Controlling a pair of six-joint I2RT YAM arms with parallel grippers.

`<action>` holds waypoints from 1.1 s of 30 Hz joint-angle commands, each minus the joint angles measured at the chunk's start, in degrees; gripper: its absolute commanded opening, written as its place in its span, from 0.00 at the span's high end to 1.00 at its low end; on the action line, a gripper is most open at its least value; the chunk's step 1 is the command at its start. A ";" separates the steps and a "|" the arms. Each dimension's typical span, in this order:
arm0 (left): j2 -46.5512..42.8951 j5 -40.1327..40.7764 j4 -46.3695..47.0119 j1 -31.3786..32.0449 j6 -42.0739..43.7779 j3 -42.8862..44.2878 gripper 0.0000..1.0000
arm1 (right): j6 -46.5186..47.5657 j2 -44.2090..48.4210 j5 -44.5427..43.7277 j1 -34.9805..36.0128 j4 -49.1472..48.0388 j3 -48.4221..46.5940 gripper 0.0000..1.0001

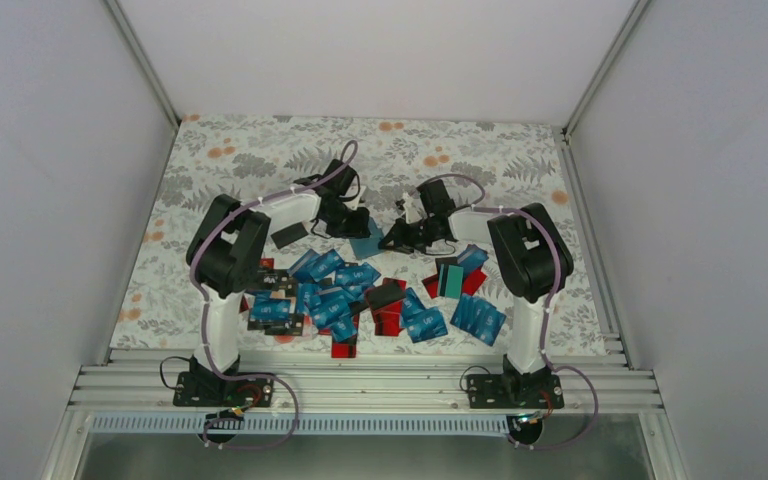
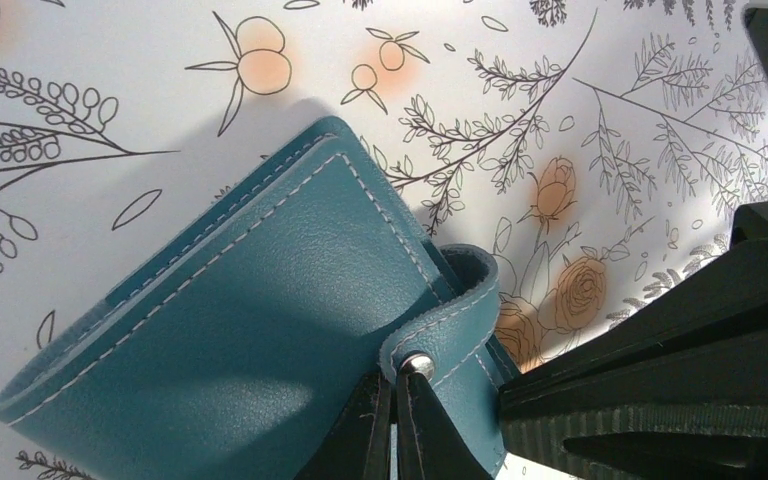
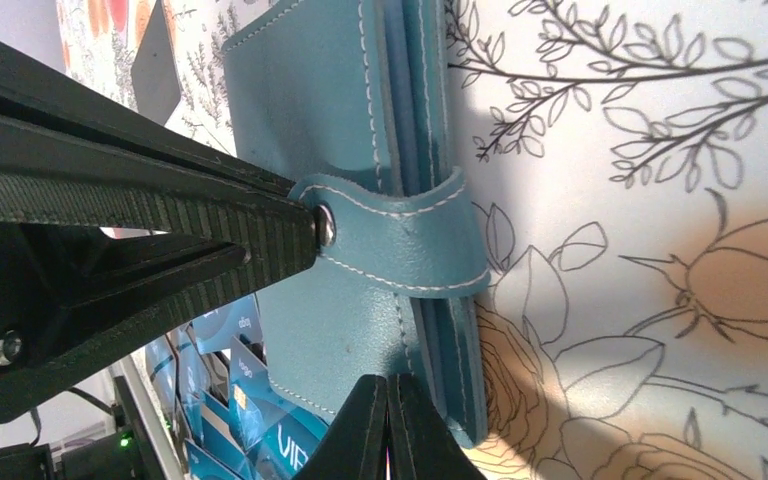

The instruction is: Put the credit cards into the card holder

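Observation:
The teal card holder lies folded on the flowered mat between my two grippers. In the left wrist view the card holder fills the middle, its strap curling over the edge with a metal snap. My left gripper is shut, its tips pinching the strap end at the snap. My right gripper is shut, its tips resting on the holder's cover. The left gripper's fingers reach the snap from below there. The credit cards, mostly blue, lie spread nearer the arm bases.
More blue cards and red ones lie front right. A teal-green card sits by the right arm. A black card lies left of the holder. Blue cards show near the right gripper. White walls enclose the mat.

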State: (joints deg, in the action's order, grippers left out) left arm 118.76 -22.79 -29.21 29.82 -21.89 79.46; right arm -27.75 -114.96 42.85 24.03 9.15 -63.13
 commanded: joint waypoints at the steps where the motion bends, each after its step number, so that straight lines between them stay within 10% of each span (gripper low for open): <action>1: 11.10 10.15 -10.88 0.61 -2.22 -5.70 0.97 | 1.78 -1.27 -12.97 -0.10 6.28 0.87 0.96; 18: 2.94 15.12 -7.42 1.20 -1.29 -5.18 0.98 | 3.29 7.90 -8.25 0.48 6.26 -1.91 0.95; 33: -2.22 12.25 3.93 1.65 0.32 -13.84 0.98 | 9.60 -6.40 -9.58 0.53 10.74 -20.71 0.45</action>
State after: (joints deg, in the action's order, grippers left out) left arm 113.25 -16.38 -18.37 31.75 -23.03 71.00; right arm -21.69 -115.90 32.99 24.32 16.51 -80.42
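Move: The card holder lies closed under both hands, its middle about 2 cm left of the left hand, 1 cm back and 1 cm below, with its snap right at that hand's shut fingertips. From the right hand the holder's middle is roughly 4 cm to the left, 1 cm ahead and 1 cm below. The nearest blue card is about 9 cm back and 3 cm left of the left hand; the green card sits some 8 cm back and 12 cm right of the right hand. The card holder is left by the right hand, whose fingertips start at its near part beside the strap: they edge about 2 cm right and dip slightly, then swing up and forward some 8 cm, rising about 6 cm overall and opening to half, the fingers tipping forward. The left hand, fingers still shut, stays at the snap, easing up barely 1 cm as its tips swing slightly forward. ##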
